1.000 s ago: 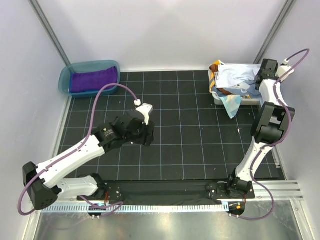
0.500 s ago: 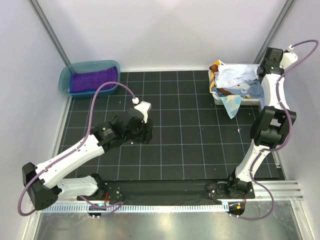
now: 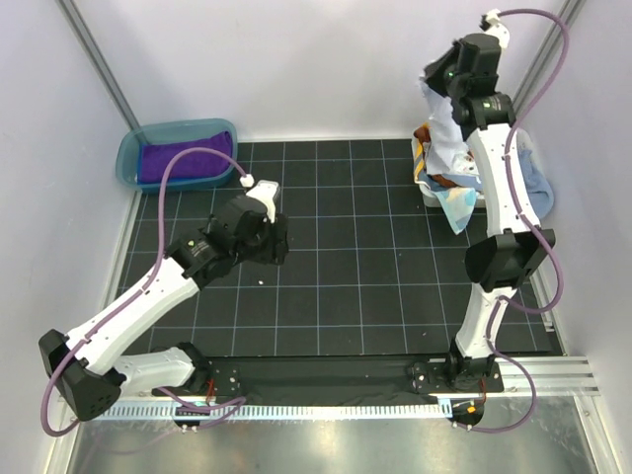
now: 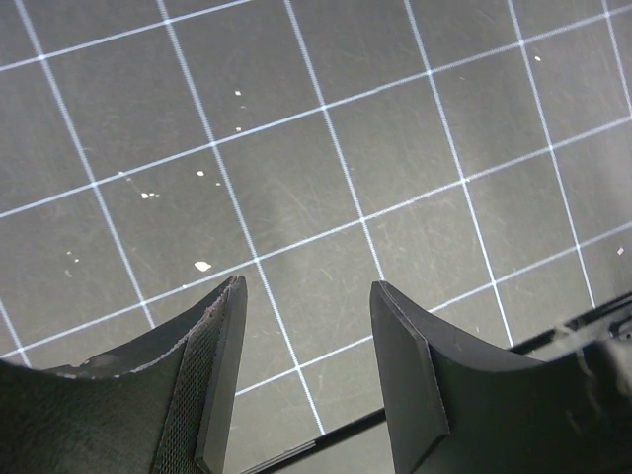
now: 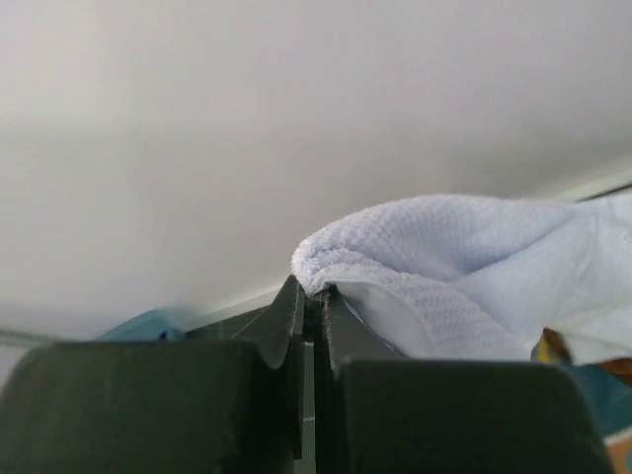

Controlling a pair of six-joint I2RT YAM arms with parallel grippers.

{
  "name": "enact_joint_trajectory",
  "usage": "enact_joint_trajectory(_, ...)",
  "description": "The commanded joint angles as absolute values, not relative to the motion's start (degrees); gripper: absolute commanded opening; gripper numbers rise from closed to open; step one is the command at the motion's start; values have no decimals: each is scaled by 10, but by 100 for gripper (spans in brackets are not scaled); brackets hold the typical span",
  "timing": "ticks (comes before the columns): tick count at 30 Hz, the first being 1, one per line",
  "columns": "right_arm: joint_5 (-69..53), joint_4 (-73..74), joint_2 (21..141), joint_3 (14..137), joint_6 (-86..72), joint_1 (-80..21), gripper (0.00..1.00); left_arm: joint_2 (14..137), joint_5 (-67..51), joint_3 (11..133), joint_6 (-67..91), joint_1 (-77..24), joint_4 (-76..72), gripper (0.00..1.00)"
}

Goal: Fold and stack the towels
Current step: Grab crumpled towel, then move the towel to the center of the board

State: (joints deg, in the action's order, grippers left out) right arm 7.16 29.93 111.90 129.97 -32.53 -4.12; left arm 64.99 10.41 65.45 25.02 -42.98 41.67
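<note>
My right gripper [image 3: 440,81] is raised high above the back right corner, shut on a fold of a pale light-blue towel [image 3: 443,138] that hangs from it down toward the basket. The right wrist view shows the jaws [image 5: 311,292] pinched on the towel's edge [image 5: 444,267]. More towels [image 3: 456,197] lie heaped in the white basket [image 3: 431,197], one light blue, one orange-brown. A deep purple towel [image 3: 184,158] lies folded in the teal tub [image 3: 128,163]. My left gripper [image 3: 279,244] hovers over the black mat, open [image 4: 308,291] with nothing between its fingers [image 4: 212,380].
The black gridded mat [image 3: 355,286] covers the table between the arms. White walls close in the back and sides, with metal posts in the corners. A light-blue towel [image 3: 536,186] spills over the basket's right side next to the right arm.
My right gripper has risen from the basket, lifting the pale towel up with it. The left arm has drifted left and toward the back, its jaws still open.
</note>
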Motion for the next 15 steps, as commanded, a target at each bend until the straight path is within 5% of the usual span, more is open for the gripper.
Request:
enact_joint_trajectory(1,8,276,1120,1340,-326,-79,1,642,98,674,240,-413,421,56)
enact_joint_trajectory(9,-36,265,1110,1341,-301,-172,1,639,93,672,257,-368,423,56)
enact_joint_trajectory(15,-56,224,1056,1215,-289,-244,1,620,84,654,287,-318,406,56)
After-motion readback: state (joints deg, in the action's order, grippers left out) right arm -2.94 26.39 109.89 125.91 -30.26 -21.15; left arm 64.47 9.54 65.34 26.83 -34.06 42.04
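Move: The right gripper holds the white crumpled towel high at the table's far side; the bare middle of the tiled table lies about 27 cm back, 28 cm left and 39 cm below. The white basket's middle is some 18 cm to this hand's right, 4 cm back and 33 cm down; the purple towel in the teal bin is roughly 65 cm left, nearly level fore and aft. From the left gripper, the table's middle lies about 6 cm ahead, 11 cm right and 21 cm down. Keep the right fingers shut on the towel's pinched edge and sweep it fast to the left, about 19 cm, away from the basket and towards the table's middle, staying high and drawing slightly back near the end while the wrist swings counter-clockwise nearly 30 degrees. Meanwhile ease the empty, half-open left gripper about 4 cm left and a little forward. ##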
